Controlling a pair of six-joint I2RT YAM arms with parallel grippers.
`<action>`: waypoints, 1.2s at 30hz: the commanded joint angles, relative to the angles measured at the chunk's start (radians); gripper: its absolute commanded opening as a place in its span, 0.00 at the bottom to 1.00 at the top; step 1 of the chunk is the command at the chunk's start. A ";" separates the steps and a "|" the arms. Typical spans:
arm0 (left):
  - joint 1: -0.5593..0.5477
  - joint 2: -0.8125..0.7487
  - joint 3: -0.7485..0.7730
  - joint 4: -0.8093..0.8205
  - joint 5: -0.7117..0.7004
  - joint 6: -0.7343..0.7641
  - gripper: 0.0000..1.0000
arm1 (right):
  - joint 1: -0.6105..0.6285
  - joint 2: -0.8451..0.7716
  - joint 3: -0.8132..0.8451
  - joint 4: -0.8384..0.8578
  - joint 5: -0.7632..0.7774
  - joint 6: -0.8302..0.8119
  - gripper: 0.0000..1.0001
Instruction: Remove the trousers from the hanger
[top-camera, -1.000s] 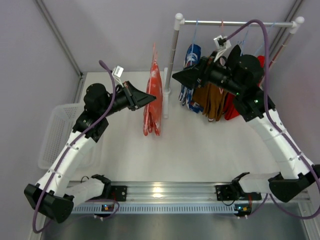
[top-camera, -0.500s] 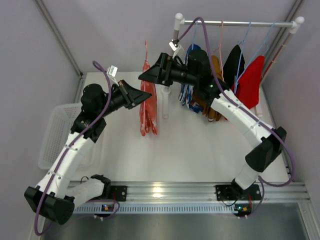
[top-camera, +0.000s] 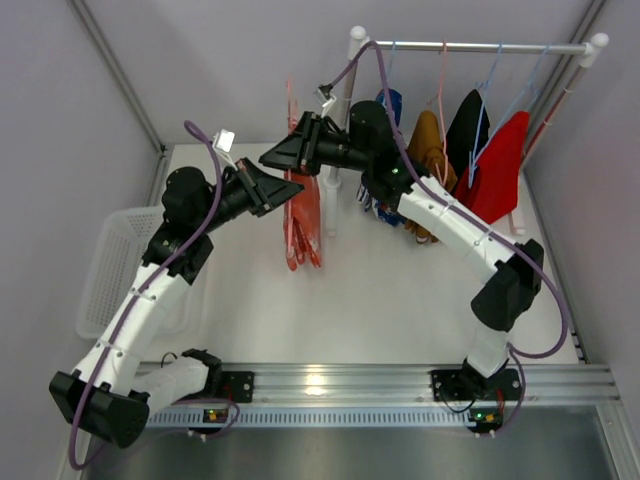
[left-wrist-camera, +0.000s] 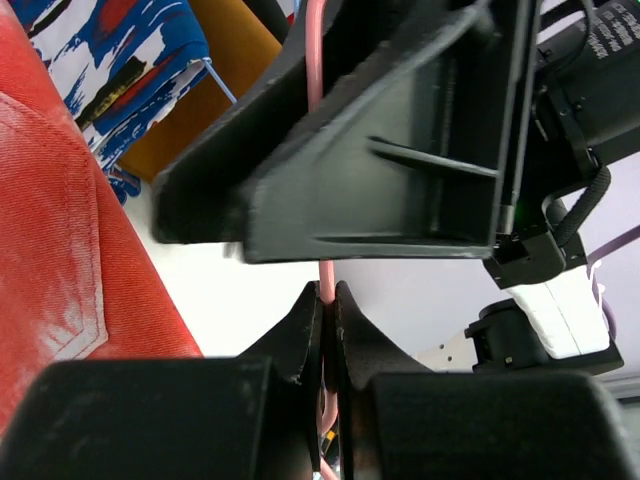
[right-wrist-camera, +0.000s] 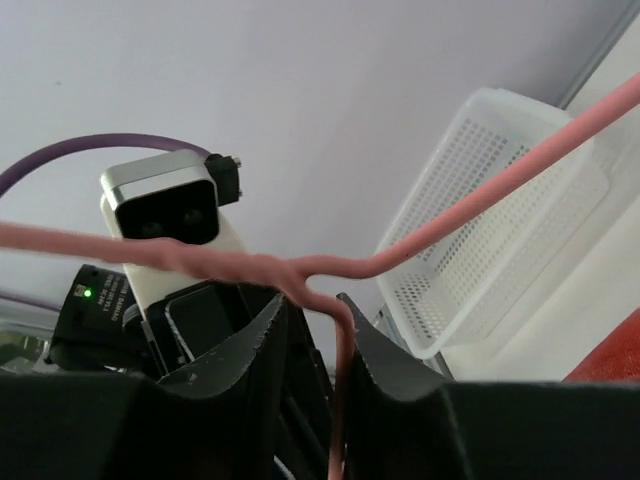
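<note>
The orange-red speckled trousers (top-camera: 303, 215) hang from the pink hanger (top-camera: 292, 100) at the table's middle back. They fill the left of the left wrist view (left-wrist-camera: 50, 230). My left gripper (top-camera: 290, 190) is shut on the hanger's wire (left-wrist-camera: 326, 285), which runs up between its jaws (left-wrist-camera: 327, 305). My right gripper (top-camera: 272, 158) has reached in from the right, just above the left one. Its jaws (right-wrist-camera: 312, 310) stand a little apart around the hanger's wire below the twisted neck (right-wrist-camera: 450, 225); the wire lies against one finger.
A clothes rack with a rail (top-camera: 470, 46) and white post (top-camera: 340, 130) stands at the back right, holding blue-patterned (top-camera: 385, 110), brown (top-camera: 430, 140), black (top-camera: 468, 115) and plain red (top-camera: 500, 160) garments. A white basket (top-camera: 115, 260) sits at the left edge.
My right arm swung left from the rack to the pink hanger and put its jaws around the wire. My left gripper kept its hold; the trousers shifted slightly.
</note>
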 joint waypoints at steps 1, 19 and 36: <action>0.002 -0.014 0.068 0.213 -0.003 0.030 0.00 | 0.011 0.006 0.063 0.099 -0.018 0.065 0.23; 0.036 -0.333 -0.159 -0.147 -0.490 0.672 0.99 | -0.045 -0.042 0.212 0.119 0.010 0.092 0.00; -0.033 -0.443 -0.480 0.131 -0.248 0.872 0.99 | -0.047 -0.026 0.273 0.162 0.033 0.112 0.00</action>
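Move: The right hand has the pink hanger's wire between its still-open fingers near the neck, only about 1 cm ahead of the fingertip centre and 1 cm below. The trousers on that hanger centre some 7 cm ahead of the left hand, 4 cm to its right and 10 cm below; from the right hand they are roughly 3 cm ahead, 3 cm right and 15 cm below. Blue trousers on the rack hang about 12 cm ahead of the right hand, 20 cm right and 12 cm lower. Dipping barely a centimetre, the right hand finishes closing and pinches the hanger wire beside the neck, then raises it about 6 cm. The left hand opens wide, lets go of the hanger's sloping wire, swings left about 11 cm clear of it, then sinks some 10 cm beside the hanging trousers, its wrist rolling and turning through roughly 50 degrees as the fingers stay open. ##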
